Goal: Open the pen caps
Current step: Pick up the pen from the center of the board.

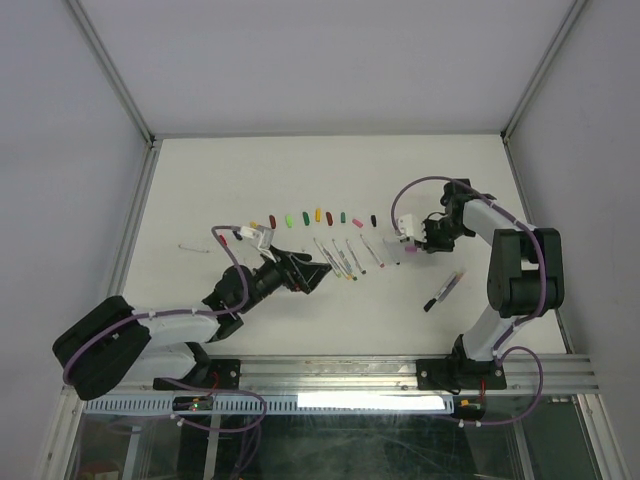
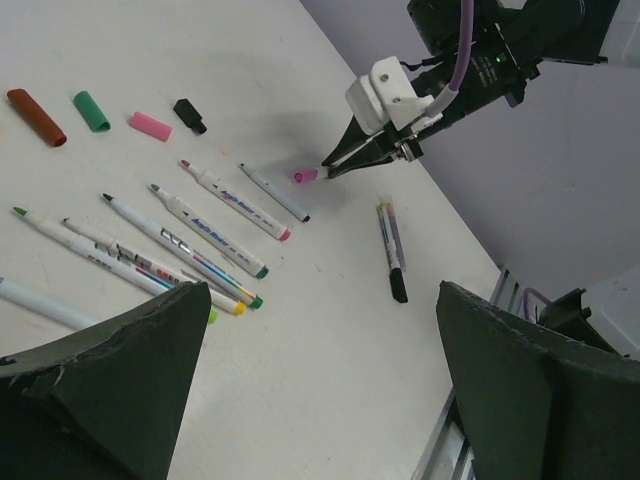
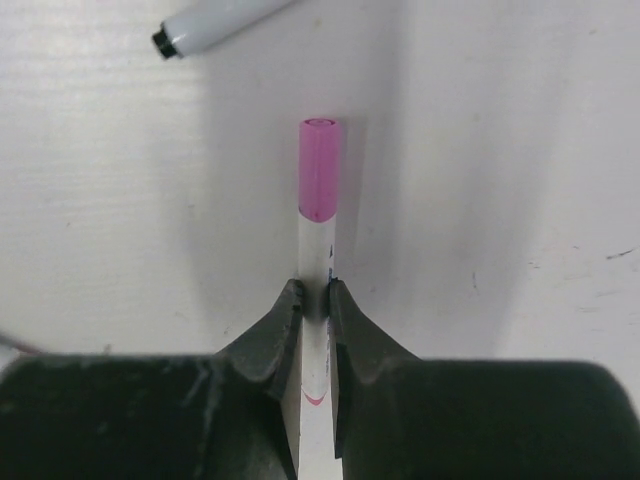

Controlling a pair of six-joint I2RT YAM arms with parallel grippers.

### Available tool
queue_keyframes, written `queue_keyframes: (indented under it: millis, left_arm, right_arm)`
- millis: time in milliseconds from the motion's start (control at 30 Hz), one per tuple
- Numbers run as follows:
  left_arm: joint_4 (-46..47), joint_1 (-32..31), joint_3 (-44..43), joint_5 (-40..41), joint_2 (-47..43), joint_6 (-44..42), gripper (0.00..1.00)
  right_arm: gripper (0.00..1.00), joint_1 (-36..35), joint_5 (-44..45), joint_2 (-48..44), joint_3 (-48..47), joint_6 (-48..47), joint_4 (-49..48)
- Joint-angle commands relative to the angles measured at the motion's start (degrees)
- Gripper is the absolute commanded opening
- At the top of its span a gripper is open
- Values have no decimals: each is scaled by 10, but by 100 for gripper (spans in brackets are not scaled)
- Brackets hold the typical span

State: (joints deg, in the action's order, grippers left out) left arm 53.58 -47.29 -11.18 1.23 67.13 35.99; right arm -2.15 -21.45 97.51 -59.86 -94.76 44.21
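My right gripper (image 3: 316, 300) is shut on the white barrel of a pen whose pink cap (image 3: 320, 183) is still on and points away from the fingers. From above, that gripper (image 1: 408, 243) sits low over the table at the right, with the pink cap (image 2: 304, 176) also visible from the left wrist. Loose pen caps lie in a row (image 1: 320, 216); among them are maroon (image 2: 36, 116), green (image 2: 92, 111), pink (image 2: 150, 126) and black (image 2: 189, 115). My left gripper (image 1: 312, 275) hovers open near several uncapped pens (image 2: 190, 235), holding nothing.
A pen with a black cap (image 1: 443, 291) lies beside another pen right of centre, toward the front. Another uncapped barrel (image 3: 215, 20) lies just beyond the held pen. A metal rail (image 1: 400, 372) runs along the near edge, and the enclosure walls (image 1: 130, 230) bound the table.
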Motion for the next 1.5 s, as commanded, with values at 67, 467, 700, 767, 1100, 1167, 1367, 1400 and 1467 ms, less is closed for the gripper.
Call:
queue_keyframes:
  millis: [67,467,700,767,1100,1167,1367,1400,1467]
  left_arm:
    - [105,-3,-65,-14,90,47,99]
    - [163,9,-201,-18,299,94,94]
    - [146,11,-299,7,402,140,90]
    - [143,11,-324,14,429,155,88]
    - [129,-3,-432,47,525,208,87]
    - [125,-7,-448,57,539,214,85]
    - [117,-18,-487,76,575,223,78]
    - [115,-21,-493,78,580,223,76]
    - [111,-27,-504,82,589,226,73]
  right_arm:
    - [0,8,-81,-15,-10,85,-61]
    - [0,26,-190,2,-25,176,-68]
    - [0,33,-227,7,-34,213,-74]
    - [0,35,-237,9,-39,222,-72]
    - [0,42,-272,10,-36,264,-89]
    - [0,44,-283,9,-35,271,-92]
    - [0,45,-305,-1,-27,292,-106]
    - [0,45,-307,-2,-28,295,-107]
    - [0,45,-311,-5,-28,300,-107]
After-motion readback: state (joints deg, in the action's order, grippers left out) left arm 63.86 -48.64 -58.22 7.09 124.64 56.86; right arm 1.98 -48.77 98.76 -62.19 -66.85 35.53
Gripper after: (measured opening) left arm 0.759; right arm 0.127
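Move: The pink cap of the pen already pinched in the right hand lies about 22 cm right of the left hand, 8 cm ahead and 11 cm below; from the right hand it is some 5 cm left, level. On the board, the uncapped grey pen lies about 10 cm left of the right hand, neither ahead nor back, and the loose black cap about 14 cm left and 8 cm ahead, both some 2 cm lower. The left hand, narrowing, reaches some 22 cm forward-right towards the cap as the right lifts its pen leftward. ##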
